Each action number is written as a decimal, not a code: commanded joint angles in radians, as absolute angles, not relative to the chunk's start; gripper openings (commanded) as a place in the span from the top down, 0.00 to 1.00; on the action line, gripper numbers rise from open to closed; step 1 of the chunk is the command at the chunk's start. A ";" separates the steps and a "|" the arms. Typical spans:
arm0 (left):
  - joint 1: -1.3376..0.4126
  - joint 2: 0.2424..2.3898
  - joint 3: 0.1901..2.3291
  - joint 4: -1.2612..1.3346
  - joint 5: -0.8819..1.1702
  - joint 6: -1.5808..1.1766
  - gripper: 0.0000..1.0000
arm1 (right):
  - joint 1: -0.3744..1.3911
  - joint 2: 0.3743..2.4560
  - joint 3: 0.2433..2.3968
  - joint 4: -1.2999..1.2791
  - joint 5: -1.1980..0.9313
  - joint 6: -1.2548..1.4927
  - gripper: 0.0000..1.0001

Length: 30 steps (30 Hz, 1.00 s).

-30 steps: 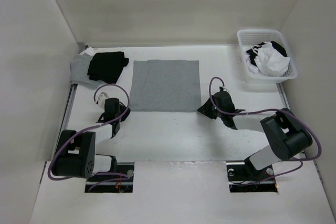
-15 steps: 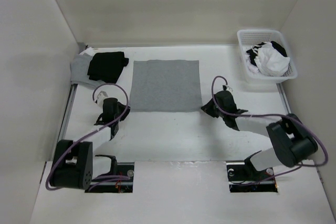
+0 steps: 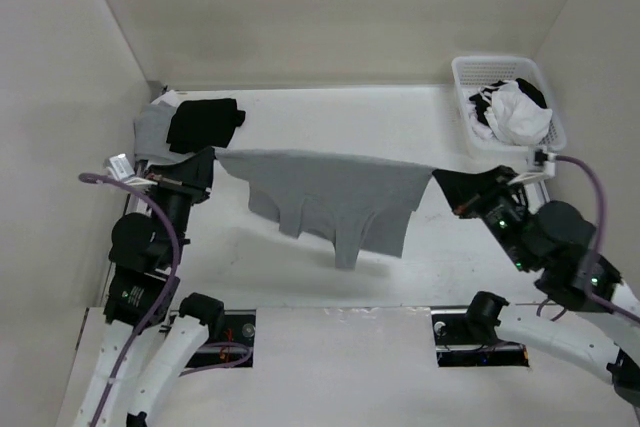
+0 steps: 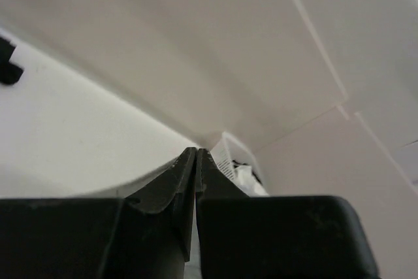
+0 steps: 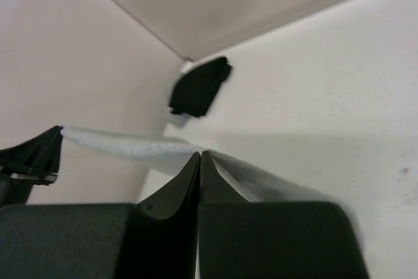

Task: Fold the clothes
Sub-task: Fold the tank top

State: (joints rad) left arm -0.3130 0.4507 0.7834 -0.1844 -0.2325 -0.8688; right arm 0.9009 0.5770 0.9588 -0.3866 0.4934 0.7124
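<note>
The clothes [image 3: 330, 192], a mid-grey tank top, hang in the air above the table, stretched by their top edge between both grippers. The straps dangle lowest, toward the near side. My left gripper [image 3: 212, 157] is shut on the left corner and my right gripper [image 3: 438, 179] is shut on the right corner. In the right wrist view the jaws [image 5: 200, 154] are pressed together on the cloth [image 5: 130, 148], which runs taut to the left. In the left wrist view the gripper [image 4: 196, 151] is shut, and the pinched cloth is hard to make out.
A black garment [image 3: 205, 125] lies on a light-grey one [image 3: 152, 132] at the back left corner. A white basket [image 3: 500, 152] with white and black garments stands at the back right. Walls enclose the table on three sides.
The tank top lay flat on the table as a rectangle with both grippers low at its near corners. The right gripper closed, both arms rose, and the garment now hangs spread between them.
</note>
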 commanded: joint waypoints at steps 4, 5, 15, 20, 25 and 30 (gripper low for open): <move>-0.361 0.508 0.850 -0.293 -0.313 -0.816 1.00 | 0.995 0.626 1.092 -0.577 0.701 0.611 1.00; -0.360 0.531 0.836 -0.284 -0.316 -0.815 1.00 | 0.963 0.646 1.086 -0.560 0.678 0.601 1.00; -0.240 1.015 0.738 0.015 -0.288 -0.831 1.00 | 0.395 1.143 0.930 -0.096 0.039 0.615 0.99; -0.200 1.385 0.894 0.162 -0.290 -0.844 1.00 | 0.275 1.498 1.119 -0.014 -0.055 0.623 0.99; -0.174 1.511 1.014 0.167 -0.230 -0.847 1.00 | 0.237 1.591 1.252 -0.052 -0.081 0.618 0.99; -0.200 1.366 0.844 0.213 -0.232 -0.865 1.00 | 0.240 1.432 1.047 -0.008 -0.063 0.629 0.99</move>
State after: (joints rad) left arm -0.1875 1.4910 0.9161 0.1192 -0.2344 -0.8474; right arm 0.2371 1.5532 1.1309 -0.0887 -0.0536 0.6247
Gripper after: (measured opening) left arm 0.015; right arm 0.010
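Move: I still hold the tank top stretched between my hands, some 35 cm above the table. The clear spot for it lies about 12 cm ahead and 14 cm right of my left hand, and about 15 cm ahead and 15 cm left of my right. The black cloth lies some 25 cm ahead and 9 cm left of my left hand, and the white basket about 30 cm ahead and 21 cm right of my right, both down at table level. With both grippers still pinching the top's upper corners, I finish the upswing, a few centimetres up and slightly back, then whip both hands forward and down together over the clear table, each some 20 to 25 cm both ways, fingers tipping down about 30 degrees. At the bottom I stop short of the table and ease both hands up 3 to 4 cm. ##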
